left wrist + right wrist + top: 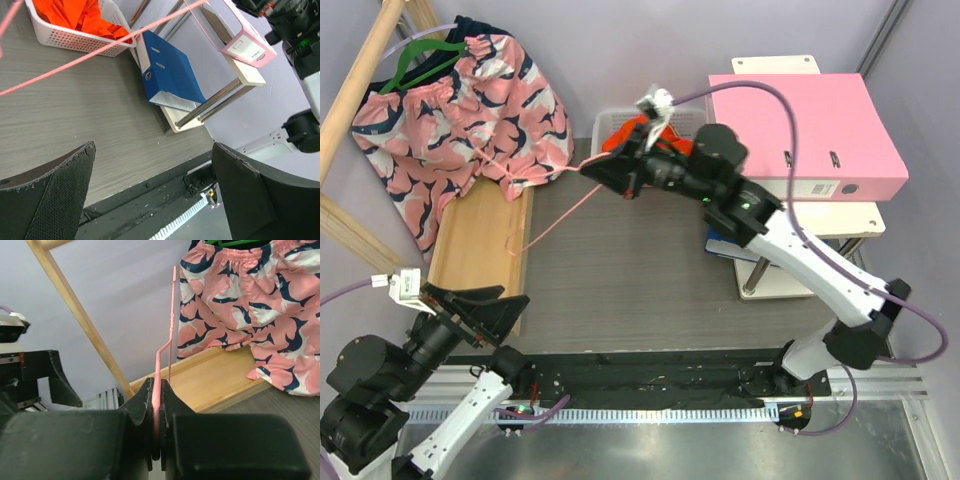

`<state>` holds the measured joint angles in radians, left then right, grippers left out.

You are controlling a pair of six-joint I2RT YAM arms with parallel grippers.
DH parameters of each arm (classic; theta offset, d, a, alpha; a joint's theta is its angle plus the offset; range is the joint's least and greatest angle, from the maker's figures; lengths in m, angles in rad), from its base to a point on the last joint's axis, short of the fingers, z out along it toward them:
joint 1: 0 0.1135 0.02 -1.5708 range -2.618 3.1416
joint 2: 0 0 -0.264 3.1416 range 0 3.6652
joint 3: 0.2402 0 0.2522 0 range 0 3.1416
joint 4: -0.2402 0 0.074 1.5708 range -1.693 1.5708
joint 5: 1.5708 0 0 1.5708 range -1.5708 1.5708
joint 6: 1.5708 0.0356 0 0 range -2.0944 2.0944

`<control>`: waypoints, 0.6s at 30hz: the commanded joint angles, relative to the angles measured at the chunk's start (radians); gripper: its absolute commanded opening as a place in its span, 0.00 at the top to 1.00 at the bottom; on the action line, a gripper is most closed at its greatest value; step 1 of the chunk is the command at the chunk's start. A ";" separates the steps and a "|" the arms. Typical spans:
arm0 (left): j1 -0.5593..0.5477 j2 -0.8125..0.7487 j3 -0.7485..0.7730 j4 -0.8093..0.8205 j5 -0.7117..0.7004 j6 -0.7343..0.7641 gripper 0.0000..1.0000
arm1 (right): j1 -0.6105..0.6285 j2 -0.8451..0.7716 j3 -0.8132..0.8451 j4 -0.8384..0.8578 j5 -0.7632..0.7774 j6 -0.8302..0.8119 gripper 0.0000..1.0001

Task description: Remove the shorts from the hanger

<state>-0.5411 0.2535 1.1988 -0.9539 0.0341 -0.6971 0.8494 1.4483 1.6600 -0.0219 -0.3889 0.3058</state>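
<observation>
The orange shorts lie bunched in the white mesh basket at the back of the table; the left wrist view also shows the shorts inside the basket. My right gripper is just left of the basket, shut on the thin pink hanger, whose bare wire runs out to the left. In the right wrist view the hanger rises from between the closed jaws of that gripper. My left gripper stands wide open near the table's front left, holding nothing.
A pink patterned garment hangs on a green hanger from a wooden rack at the back left, above a wooden board. A pink binder lies on a white shelf at the right, with a blue binder underneath.
</observation>
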 commanded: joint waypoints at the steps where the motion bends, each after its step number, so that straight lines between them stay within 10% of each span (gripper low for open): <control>1: 0.000 -0.034 -0.002 -0.048 -0.020 -0.028 0.03 | 0.097 0.113 0.174 -0.049 0.168 -0.160 0.99; 18: -0.002 -0.126 0.004 -0.121 -0.028 -0.073 0.03 | 0.316 0.685 0.922 -0.138 0.426 -0.416 0.99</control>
<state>-0.5411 0.1532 1.1923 -1.0534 0.0185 -0.7547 1.1526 2.0918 2.4645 -0.2062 -0.0010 -0.0494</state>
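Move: The right hand holds the pink hanger; the rack's wooden rail lies about 36 cm to its left, 10 ahead and 8 above. The green hanger is some 29 cm left and 19 ahead at hand height, the shark-print shorts about 27 left, 11 ahead and 12 below. From the left hand the rail is roughly 36 cm ahead, 20 left and 20 above. Right hand sweeps the gripped pink hanger about 17 cm left towards the rail; open left hand backs away. ##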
